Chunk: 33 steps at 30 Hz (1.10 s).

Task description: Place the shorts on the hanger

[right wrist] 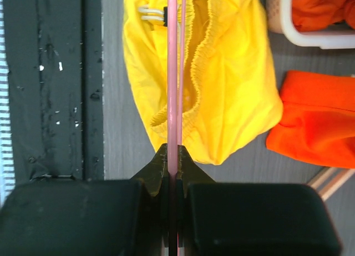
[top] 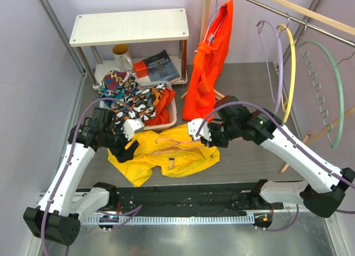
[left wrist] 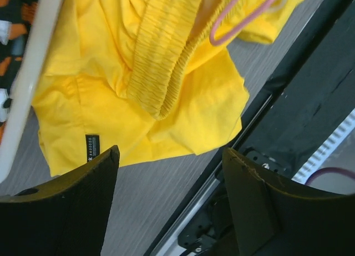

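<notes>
The yellow shorts (top: 166,153) lie crumpled on the table between the arms, also in the left wrist view (left wrist: 138,89) and the right wrist view (right wrist: 222,89). The pale pink hanger (top: 177,147) lies across them, partly inside the waistband (left wrist: 166,56). Its curved end shows in the left wrist view (left wrist: 244,20). My right gripper (right wrist: 174,156) is shut on the hanger's rod (right wrist: 172,73) at the shorts' right edge, also seen from above (top: 204,135). My left gripper (left wrist: 169,156) is open and empty over the shorts' left hem, near the dark logo (left wrist: 92,146); from above it sits at the shorts' left (top: 126,150).
A white basket (top: 169,121) with multicoloured patterned cloth (top: 127,95) and orange fabric stands behind the shorts. An orange garment (top: 208,67) hangs from the rail behind the right arm. Lilac (top: 277,67), yellow (top: 291,73) and green (top: 339,95) hangers hang at right. A black rail (top: 183,197) runs along the near edge.
</notes>
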### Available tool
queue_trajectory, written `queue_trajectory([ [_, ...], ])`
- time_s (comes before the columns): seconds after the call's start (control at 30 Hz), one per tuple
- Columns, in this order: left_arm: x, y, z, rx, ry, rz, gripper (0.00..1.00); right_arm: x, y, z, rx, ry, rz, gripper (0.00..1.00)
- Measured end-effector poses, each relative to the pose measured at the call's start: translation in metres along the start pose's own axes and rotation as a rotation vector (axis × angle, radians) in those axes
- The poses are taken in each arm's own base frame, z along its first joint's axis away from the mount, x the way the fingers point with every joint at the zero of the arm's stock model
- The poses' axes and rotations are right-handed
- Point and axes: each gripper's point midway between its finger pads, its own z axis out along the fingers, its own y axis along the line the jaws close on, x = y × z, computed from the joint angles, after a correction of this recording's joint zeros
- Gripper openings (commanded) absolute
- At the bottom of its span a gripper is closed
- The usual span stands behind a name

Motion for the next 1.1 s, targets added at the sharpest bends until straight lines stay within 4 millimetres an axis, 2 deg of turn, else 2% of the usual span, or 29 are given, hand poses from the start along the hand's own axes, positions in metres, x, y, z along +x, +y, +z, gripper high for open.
queue_trajectory([
  [0.13, 0.030, 0.000, 0.019, 0.027, 0.069, 0.088, 0.66, -0.003, -0.009, -0.005, 0.061, -0.011, -0.018, 0.01],
  [0.23, 0.040, 0.004, 0.032, 0.050, 0.102, 0.128, 0.61, -0.005, -0.012, -0.008, 0.084, -0.020, -0.026, 0.01],
  [0.47, 0.034, 0.026, 0.057, 0.060, 0.101, 0.180, 0.57, -0.005, -0.014, -0.009, 0.097, -0.019, -0.034, 0.01],
  [0.7, 0.040, 0.030, 0.072, 0.070, 0.103, 0.210, 0.60, -0.005, -0.013, -0.009, 0.090, -0.020, -0.047, 0.01],
  [0.9, 0.041, 0.033, 0.079, 0.065, 0.096, 0.209, 0.57, 0.002, -0.008, -0.003, 0.061, -0.006, -0.050, 0.01],
  [1.1, 0.036, 0.040, 0.086, 0.049, 0.079, 0.193, 0.48, 0.010, -0.002, 0.003, 0.036, 0.013, -0.054, 0.01],
])
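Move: The left end of the yellow shorts' waistband lies some 4 cm ahead of my left hand, about 4 cm to its right and 14 cm below. The pink hanger's near tip is around 12 cm to that hand's right and 5 cm ahead, 10 cm below; the basket's middle is about 20 cm straight ahead, 10 cm below. From my right hand, which holds the hanger, the waistband's middle lies about 14 cm left, 2 cm ahead and 17 cm down. I lower my left hand about 9 cm onto the near side of the waistband's left end, easing some 4 cm forward on the way and turning roughly 15 degrees clockwise, while its fingers narrow from wide to about half open, not yet closed on cloth. My right hand keeps its grip on the hanger over the waist opening, rising about a centimetre and then sinking about two. ##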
